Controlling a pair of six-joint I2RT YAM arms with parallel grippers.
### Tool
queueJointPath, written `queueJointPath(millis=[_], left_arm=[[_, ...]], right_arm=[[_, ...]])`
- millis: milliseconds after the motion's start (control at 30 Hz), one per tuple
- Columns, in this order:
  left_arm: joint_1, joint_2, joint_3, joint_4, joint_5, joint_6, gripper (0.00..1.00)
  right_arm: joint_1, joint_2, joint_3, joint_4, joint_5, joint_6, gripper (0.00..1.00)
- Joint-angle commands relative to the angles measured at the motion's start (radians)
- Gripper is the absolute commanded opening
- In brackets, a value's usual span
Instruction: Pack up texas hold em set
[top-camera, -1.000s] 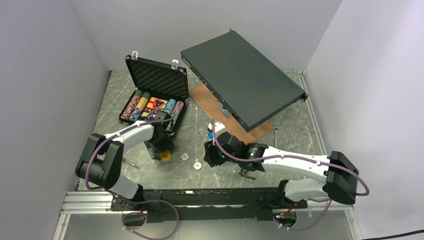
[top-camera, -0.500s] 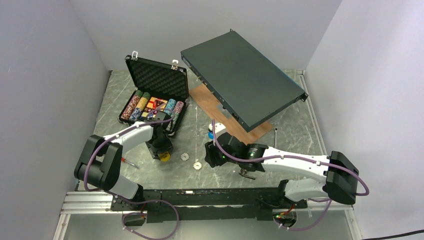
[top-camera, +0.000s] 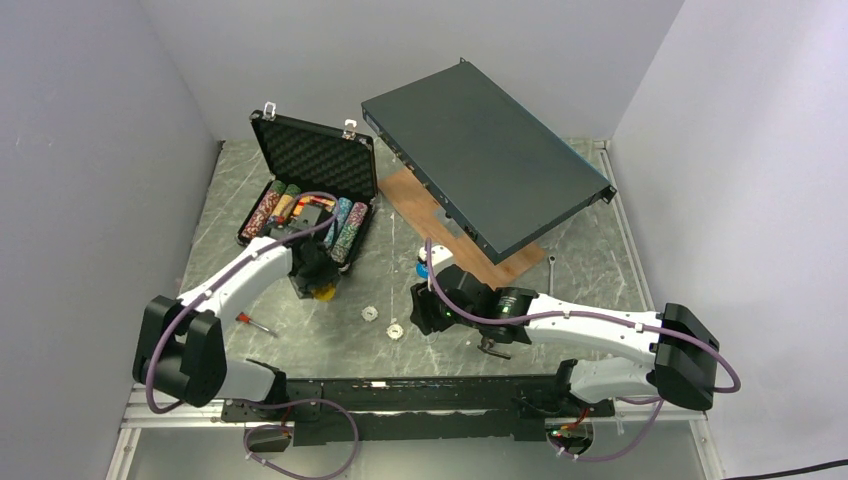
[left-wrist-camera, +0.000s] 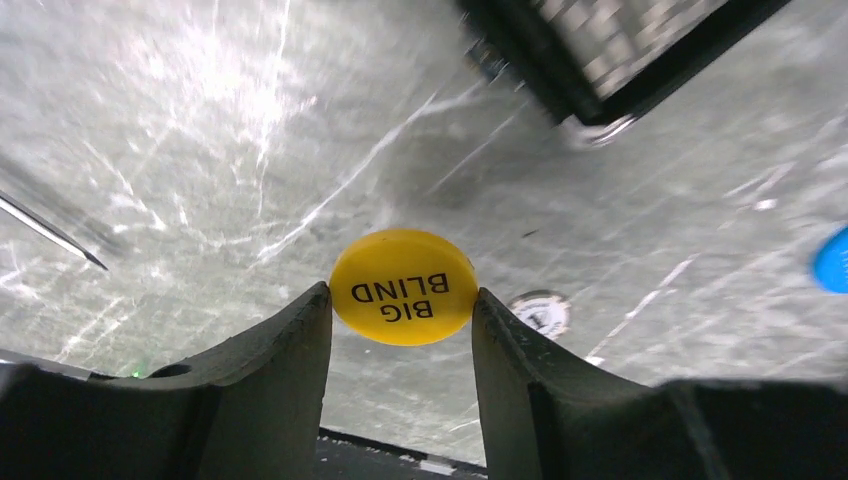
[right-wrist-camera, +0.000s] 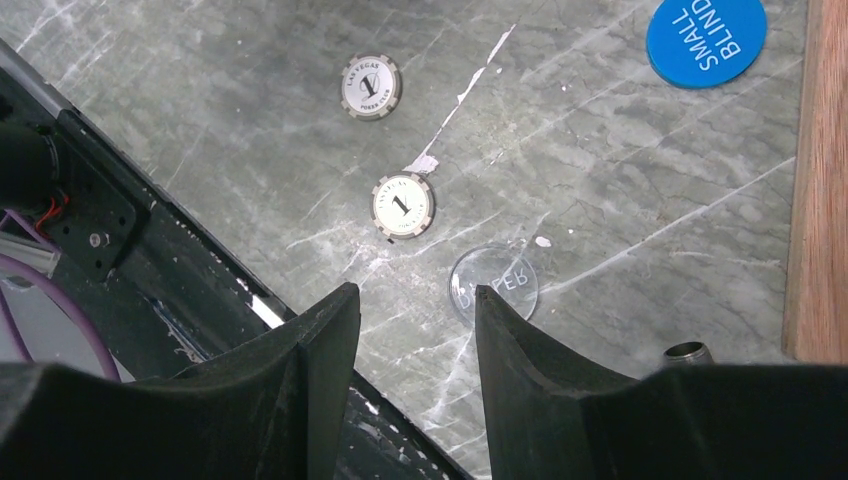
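The texas hold em set's black case (top-camera: 262, 132) lies open at the back left, its grey foam lid upright and rows of chips (top-camera: 347, 225) inside. My left gripper (left-wrist-camera: 400, 300) is shut on the yellow "BIG BLIND" disc (left-wrist-camera: 403, 286), held by its edges just in front of the case (left-wrist-camera: 600, 60); from above, the disc (top-camera: 322, 293) shows under that gripper (top-camera: 316, 283). My right gripper (right-wrist-camera: 415, 300) hangs open and empty over the table. Below it lie a clear dealer disc (right-wrist-camera: 495, 283), two white chips (right-wrist-camera: 402, 206) (right-wrist-camera: 371, 87) and a blue "SMALL BLIND" disc (right-wrist-camera: 706, 35).
A large dark-grey metal box (top-camera: 485, 165) leans over a wooden board (top-camera: 480, 262) at the back right. A red-handled screwdriver (top-camera: 250, 322) lies by the left arm, a dark L-shaped socket wrench by the right arm, a small wrench (top-camera: 548, 268) beyond the board. The black base rail (top-camera: 400, 392) runs along the near edge.
My left gripper has closed on the yellow disc and carried it away from the near edge toward the open case. The right arm has stayed put.
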Motion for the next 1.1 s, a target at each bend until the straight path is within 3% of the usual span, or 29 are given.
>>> queueJointPath(millis=[0, 267, 500, 733, 1067], left_arm=[[0.056, -0.012, 0.16, -0.036, -0.054, 0.07, 0.53], [0.278, 0.153, 0.418, -0.037, 0.009, 0.176, 0.53], [0.339, 0.349, 0.6, -0.068, 0.026, 0.227, 0.53], [0.343, 0.482, 0.629, -0.051, 0.102, 0.238, 0.53], [0.348, 0.557, 0.619, -0.039, 0.103, 0.247, 0.57]], right_arm=[[0.001, -0.03, 0.008, -0.002, 0.025, 0.004, 0.49], [0.0, -0.051, 0.002, -0.02, 0.045, 0.007, 0.49], [0.0, -0.07, -0.009, -0.026, 0.052, 0.02, 0.49], [0.0, -0.077, 0.007, -0.05, 0.067, 0.014, 0.49], [0.001, -0.054, 0.021, -0.044, 0.06, 0.014, 0.49]])
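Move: The left hand holds the yellow BIG BLIND disc about 5 cm above the table. The blue card deck in the open case lies some 17 cm ahead, 8 cm left and a little lower; the case's front rim crosses the way about 9 cm ahead and 4 cm left. The light-blue chips are roughly 20 cm ahead, 3 cm right; the dice row is 22 cm ahead, 7 cm left. From the right hand, the deck is about 20 cm ahead, 37 cm left. Still pinching the yellow disc by its edges, the left hand carries it forward about 16 cm and some 7 cm left, rising about 8 cm over the case's front rim and then sinking nearly as far towards the blue deck's front right part. The fingers swing forward about 10 degrees on the way up and come back down again; the grip is kept. ##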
